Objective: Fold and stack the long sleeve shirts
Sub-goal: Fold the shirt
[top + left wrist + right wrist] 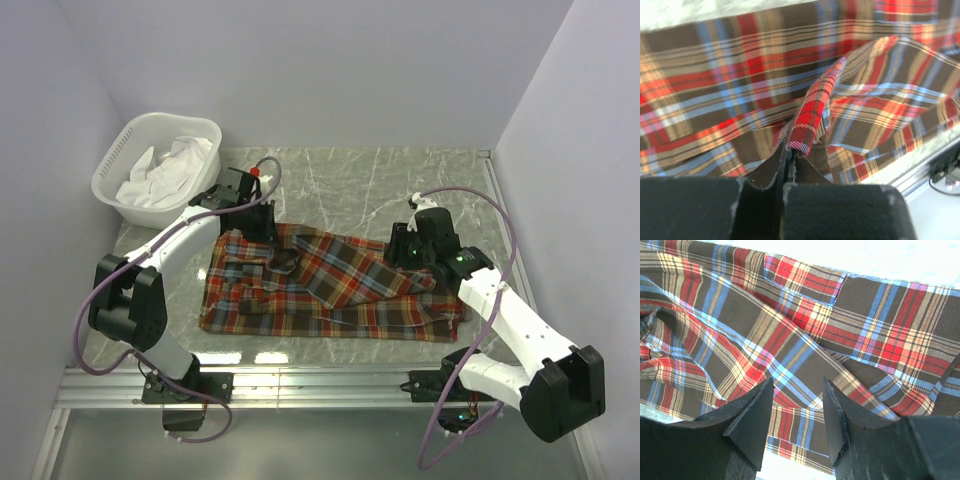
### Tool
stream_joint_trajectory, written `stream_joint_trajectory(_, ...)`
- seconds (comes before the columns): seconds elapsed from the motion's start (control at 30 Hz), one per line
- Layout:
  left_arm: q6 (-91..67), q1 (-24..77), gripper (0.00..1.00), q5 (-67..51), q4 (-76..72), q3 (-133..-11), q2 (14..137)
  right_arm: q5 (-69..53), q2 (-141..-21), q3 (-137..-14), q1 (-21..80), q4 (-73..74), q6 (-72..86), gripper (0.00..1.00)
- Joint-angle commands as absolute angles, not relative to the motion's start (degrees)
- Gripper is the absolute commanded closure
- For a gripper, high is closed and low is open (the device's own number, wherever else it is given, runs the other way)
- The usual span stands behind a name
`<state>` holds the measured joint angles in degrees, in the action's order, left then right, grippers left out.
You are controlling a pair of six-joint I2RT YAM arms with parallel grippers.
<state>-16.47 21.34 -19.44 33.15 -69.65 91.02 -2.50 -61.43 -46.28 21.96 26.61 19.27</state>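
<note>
One plaid long sleeve shirt (335, 290) in red, blue and brown checks lies spread and rumpled across the middle of the table. My left gripper (278, 255) is over its left part and is shut on a raised ridge of the cloth (812, 117), which stands up between the fingertips (788, 152). My right gripper (403, 258) hangs over the shirt's right part. Its jaws (797, 385) stand open with nothing between them, just above the plaid cloth (790, 330). A hem and the pale table show below the fingers.
A white laundry basket (118, 152) holding crumpled white cloth (172, 168) stands at the back left corner. Walls close in the table on the left, back and right. A metal rail (320, 385) runs along the near edge.
</note>
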Motion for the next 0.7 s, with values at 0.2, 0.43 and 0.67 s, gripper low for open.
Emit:
stream_joint_trajectory(0.2,-22.94,17.05,1.0,-15.2,31.9,-64.69,92.46,-2.9,-61.96,-45.62,21.88,24.87,19.25,0.49)
stream_joint_trajectory(0.43,-27.15,16.79,0.99,-15.3,35.59,-64.07,91.23,-2.11,-62.32,-45.18,21.8,24.52,19.16,0.49)
stream_joint_trajectory(0.67,-27.07,16.79,1.0,-6.94,43.5,-70.3,89.47,-2.55,-61.7,-43.86,21.8,23.38,19.69,0.49)
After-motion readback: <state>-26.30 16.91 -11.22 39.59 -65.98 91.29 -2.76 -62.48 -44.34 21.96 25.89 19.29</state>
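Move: The left hand already pinches the sleeve end. The laying spot on the shirt's left part is some 7 cm to its left, 1 cm back and 9 cm below. The basket stands about 28 cm left and 17 cm ahead; the shirt's near edge is roughly 22 cm back and 2 cm left. From the open right hand, the laying spot is around 38 cm left, 2 cm ahead and 10 cm below. The left hand, still pinching the sleeve end, sinks and shifts left, each some 5 cm, towards the shirt's left part. ##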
